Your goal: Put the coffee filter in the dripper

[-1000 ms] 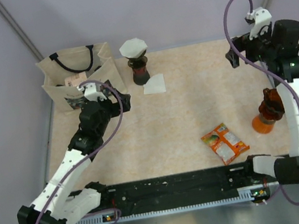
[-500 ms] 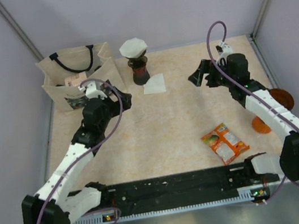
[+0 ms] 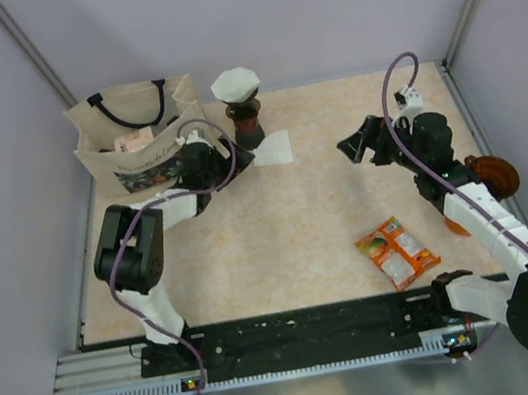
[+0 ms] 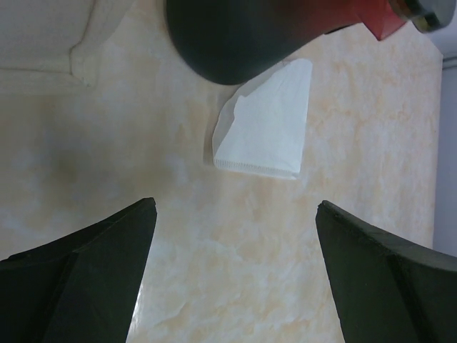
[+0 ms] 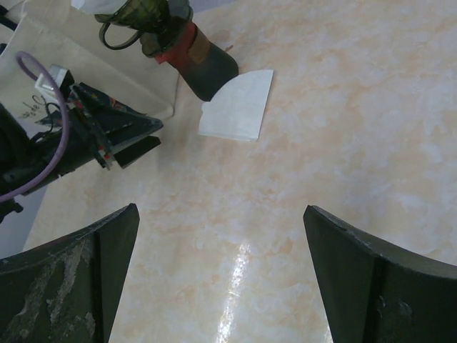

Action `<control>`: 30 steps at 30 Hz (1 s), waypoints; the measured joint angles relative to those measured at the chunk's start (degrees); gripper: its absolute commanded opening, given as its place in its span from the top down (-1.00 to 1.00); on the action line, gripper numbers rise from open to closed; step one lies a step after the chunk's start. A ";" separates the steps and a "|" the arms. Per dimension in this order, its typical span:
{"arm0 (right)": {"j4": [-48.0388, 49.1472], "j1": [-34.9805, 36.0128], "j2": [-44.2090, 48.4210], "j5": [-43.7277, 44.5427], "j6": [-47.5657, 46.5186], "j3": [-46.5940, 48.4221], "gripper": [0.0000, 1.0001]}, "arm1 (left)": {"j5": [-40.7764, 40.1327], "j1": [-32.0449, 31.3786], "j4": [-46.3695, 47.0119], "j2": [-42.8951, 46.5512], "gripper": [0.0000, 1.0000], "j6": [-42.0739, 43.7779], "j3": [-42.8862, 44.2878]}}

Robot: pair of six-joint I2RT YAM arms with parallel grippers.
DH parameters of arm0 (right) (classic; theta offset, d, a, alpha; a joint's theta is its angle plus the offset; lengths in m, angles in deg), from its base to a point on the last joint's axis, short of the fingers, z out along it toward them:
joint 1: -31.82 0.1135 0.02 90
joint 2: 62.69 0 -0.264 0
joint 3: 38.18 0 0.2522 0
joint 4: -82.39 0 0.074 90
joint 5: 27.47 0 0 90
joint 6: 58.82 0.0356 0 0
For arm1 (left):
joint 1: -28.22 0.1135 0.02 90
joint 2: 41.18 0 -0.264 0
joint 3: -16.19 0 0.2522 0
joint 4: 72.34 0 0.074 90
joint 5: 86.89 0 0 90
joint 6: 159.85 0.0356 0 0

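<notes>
The olive-green dripper point(image 3: 242, 109) point(image 5: 146, 18) sits on a red-and-dark server point(image 3: 250, 135) point(image 4: 235, 32) at the back of the table, and a white paper cone point(image 3: 235, 84) stands in its mouth. A flat folded coffee filter point(image 3: 273, 148) point(image 4: 264, 125) point(image 5: 239, 106) lies on the table just right of the server's base. My left gripper point(image 3: 239, 159) point(image 4: 234, 206) point(image 5: 158, 134) is open, low over the table, a short way short of the filter. My right gripper point(image 3: 352, 147) point(image 5: 220, 210) is open and empty, further right, facing the filter.
A beige tote bag point(image 3: 137, 133) stands at the back left, close beside the left arm. A snack packet point(image 3: 397, 252) lies at the front right. A brown and orange vessel point(image 3: 492, 176) sits by the right edge, partly behind the right arm.
The left arm has stretched forward, bringing its gripper from beside the bag to just short of the flat filter. The right arm swung down and left from the back right corner.
</notes>
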 measured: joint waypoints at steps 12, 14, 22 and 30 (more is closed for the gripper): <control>0.68 0.00 3.78 1.99 -0.81 -2.62 -0.98 | -7.85 -3.21 4.55 -12.70 -0.88 0.52 8.59; 0.72 0.00 3.80 2.25 -1.01 -2.62 -0.98 | -8.96 -3.87 5.27 -13.84 -0.82 0.63 9.68; 0.35 0.00 4.85 3.10 -1.62 -2.73 -0.98 | -9.60 -4.79 6.67 -17.03 -0.59 0.20 12.92; -0.44 0.00 6.38 3.96 -1.84 -3.78 -0.98 | -9.09 -5.31 6.45 -19.12 -0.37 -0.48 15.30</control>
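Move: My left hand, empty and wide open, goes for the folded coffee filter lying flat on the table, about 9 cm ahead of it, 7 cm to its right and 8 cm below. The carafe stands right by that filter, about 4 cm farther out and 4 cm to its left; on it sits the dripper, already lined, roughly 8 cm above my hand. The tote bag is some 22 cm left of my hand and 8 cm ahead. From my right hand the coffee filter lies about 19 cm ahead, 18 cm left and 22 cm below. I reach my left hand forward and to the right, about 8 cm across the table, sinking some 4 cm mostly early on, so that the fingertips come low beside the carafe's foot and over the near edge of the folded coffee filter. I slow down as I get there and draw the fingers in to roughly three quarters open, the wrist hardly turning; I don't grip the filter yet. ##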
